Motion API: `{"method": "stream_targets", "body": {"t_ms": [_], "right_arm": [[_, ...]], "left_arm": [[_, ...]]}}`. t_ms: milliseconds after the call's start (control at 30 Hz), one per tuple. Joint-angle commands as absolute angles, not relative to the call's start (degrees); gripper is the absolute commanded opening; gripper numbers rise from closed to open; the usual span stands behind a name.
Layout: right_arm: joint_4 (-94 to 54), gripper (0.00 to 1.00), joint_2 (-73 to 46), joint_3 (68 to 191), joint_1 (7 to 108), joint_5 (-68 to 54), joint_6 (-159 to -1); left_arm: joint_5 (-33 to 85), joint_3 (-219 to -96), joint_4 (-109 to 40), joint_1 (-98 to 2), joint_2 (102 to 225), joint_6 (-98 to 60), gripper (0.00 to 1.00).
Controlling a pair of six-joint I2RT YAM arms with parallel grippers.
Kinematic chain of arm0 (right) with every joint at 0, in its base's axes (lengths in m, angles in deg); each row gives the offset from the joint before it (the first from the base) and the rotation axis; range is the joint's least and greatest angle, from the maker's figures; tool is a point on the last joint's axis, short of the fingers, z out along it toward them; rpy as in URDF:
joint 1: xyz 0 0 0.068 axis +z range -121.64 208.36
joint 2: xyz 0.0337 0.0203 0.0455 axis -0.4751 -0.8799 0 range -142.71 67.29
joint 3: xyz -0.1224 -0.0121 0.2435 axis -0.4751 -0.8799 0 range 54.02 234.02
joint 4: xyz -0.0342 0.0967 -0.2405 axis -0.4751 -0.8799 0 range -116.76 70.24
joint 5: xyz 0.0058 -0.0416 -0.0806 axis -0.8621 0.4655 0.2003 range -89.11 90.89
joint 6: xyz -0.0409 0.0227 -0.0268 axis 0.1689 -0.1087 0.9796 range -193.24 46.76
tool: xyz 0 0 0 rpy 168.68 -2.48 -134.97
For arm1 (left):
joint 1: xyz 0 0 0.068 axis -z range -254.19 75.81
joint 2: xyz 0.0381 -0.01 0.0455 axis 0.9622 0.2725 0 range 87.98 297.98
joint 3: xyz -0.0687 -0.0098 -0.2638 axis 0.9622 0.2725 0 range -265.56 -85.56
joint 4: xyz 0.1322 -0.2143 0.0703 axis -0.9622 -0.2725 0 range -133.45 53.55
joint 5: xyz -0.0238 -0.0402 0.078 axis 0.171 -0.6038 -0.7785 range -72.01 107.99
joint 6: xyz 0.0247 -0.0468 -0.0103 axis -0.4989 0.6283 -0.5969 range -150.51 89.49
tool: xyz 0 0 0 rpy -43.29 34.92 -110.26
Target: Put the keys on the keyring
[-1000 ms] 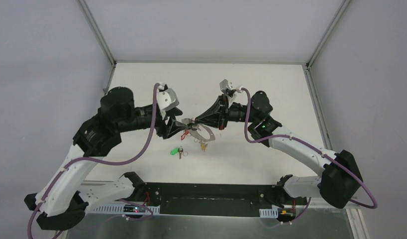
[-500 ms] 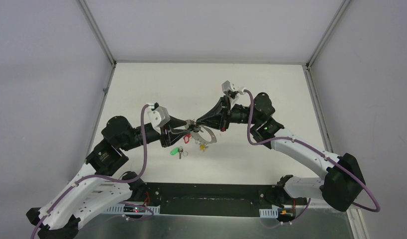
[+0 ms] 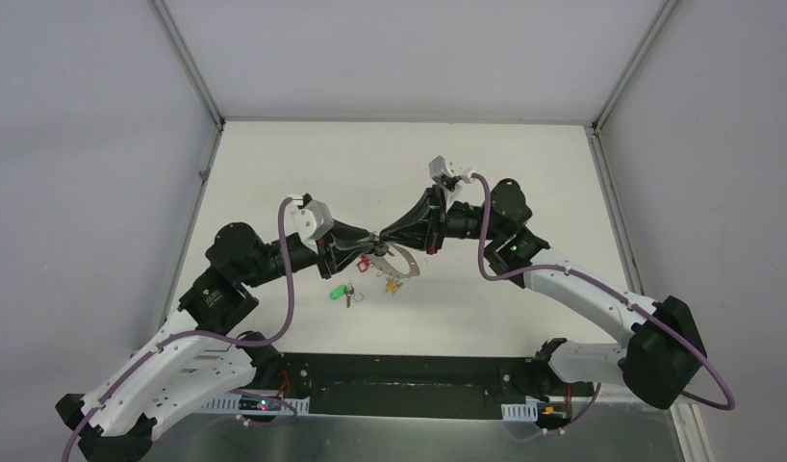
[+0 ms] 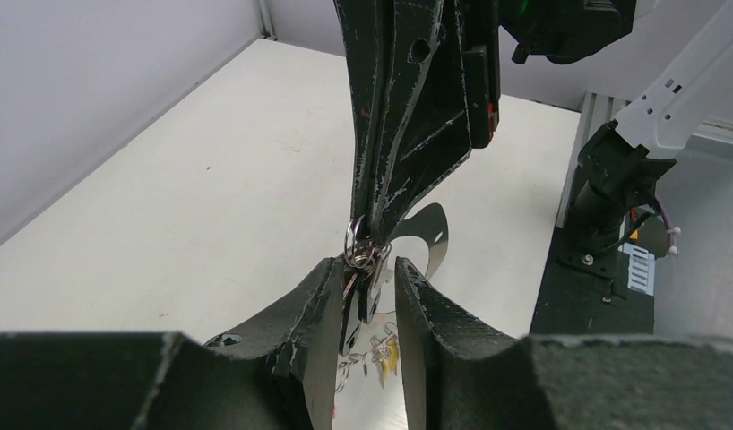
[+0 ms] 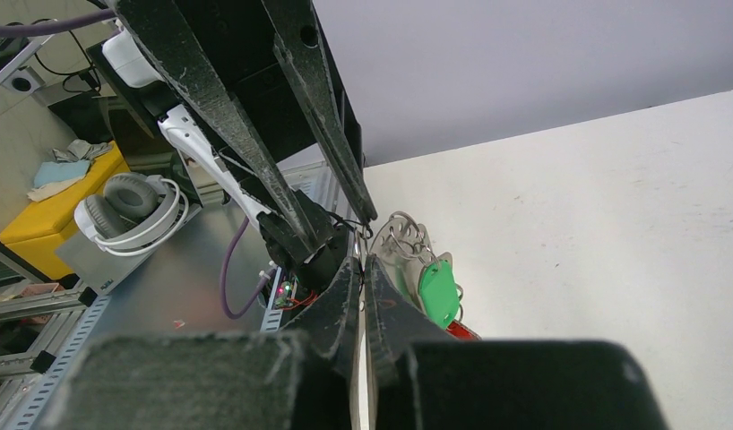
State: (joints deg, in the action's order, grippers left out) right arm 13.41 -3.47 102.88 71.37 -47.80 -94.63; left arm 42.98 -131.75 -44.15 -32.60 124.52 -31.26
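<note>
My right gripper [image 3: 378, 235] is shut on the thin grey keyring [image 3: 401, 262] and holds it above the table. A key with a red cap [image 5: 459, 331] hangs on the ring, and a yellow one [image 3: 393, 285] dangles below it. My left gripper [image 4: 363, 265] meets the right one tip to tip. Its jaws stand narrowly apart around a black-capped key [image 4: 352, 309] and the small split rings [image 4: 358, 244] that hang at the right fingertips [image 4: 374, 219]. A loose green-capped key [image 3: 340, 291] lies on the table under the left gripper.
A small loose ring [image 3: 358, 297] lies beside the green key. The black base plate [image 3: 399, 385] runs along the near edge. White walls and metal posts [image 3: 188, 63] enclose the table. Headphones [image 5: 134, 210] sit off the table.
The left arm has dropped and stretched forward, bringing its gripper in line with the right gripper's tip. Its jaws have narrowed around the hanging key. The right arm has barely moved.
</note>
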Motion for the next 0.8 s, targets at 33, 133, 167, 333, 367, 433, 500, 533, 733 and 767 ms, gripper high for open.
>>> {"method": "stream_targets", "body": {"t_ms": [33, 133, 167, 333, 367, 433, 500, 533, 733, 767], "right_arm": [[17.24, 0.00, -0.87, 103.07, 71.61, -48.14, -94.89], [17.24, 0.00, -0.83, 103.00, 71.55, -48.11, -94.86], [17.24, 0.00, -0.80, 102.94, 71.60, -48.09, -94.87], [17.24, 0.00, -0.73, 102.81, 71.61, -48.07, -94.79], [17.24, 0.00, -0.67, 102.73, 71.58, -48.07, -94.82], [17.24, 0.00, -0.80, 102.67, 71.61, -48.07, -94.84], [17.25, 0.00, -0.77, 102.56, 71.60, -48.07, -94.83], [17.31, 0.00, -0.75, 102.55, 71.61, -48.07, -94.79], [17.27, 0.00, -0.65, 102.36, 71.61, -47.90, -94.80], [17.29, 0.00, -0.64, 102.41, 71.58, -47.89, -94.81]], "left_arm": [[42.63, -131.69, -40.14, -32.57, 125.97, -30.66, 0.28], [42.31, -131.87, -40.18, -32.55, 126.64, -31.30, 0.26], [42.25, -131.94, -40.16, -32.55, 126.77, -31.54, 0.26], [43.63, -132.58, -39.79, -32.55, 128.08, -32.00, 0.13], [43.99, -132.78, -39.81, -32.58, 128.30, -32.02, 0.11], [44.30, -133.03, -39.63, -32.55, 128.50, -31.96, 0.07], [44.43, -133.10, -39.09, -32.56, 128.46, -31.77, 0.05], [44.70, -133.11, -38.76, -32.59, 128.44, -31.70, 0.03], [47.08, -133.89, -38.12, -32.53, 129.36, -31.23, 0.00], [47.61, -134.07, -37.98, -32.53, 129.68, -31.15, 0.00]]}}
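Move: The black-fobbed key on its small split ring sits at the right fingertips. From the left hand it is only about 2 cm to the right, 1 cm ahead and 1 cm lower. The keyring's metal plate hangs about 6 cm to the left hand's right, 3 cm back and 5 cm down, and the red tag about 2 cm back, 1 cm left and 7 cm below. From the right hand point, the key's ring is about 1 cm to the left, level fore-and-aft and barely lower. The key's small ring, still in the right hand's shut grip, is met by the left hand, which eases about 2 cm rightward, forward and down in near equal parts. Over the key hanging between them, its part-open fingers close fully, pinching at the ring right beside the right fingertips. The right hand keeps its grip and almost its place, and the left wrist hardly turns. ##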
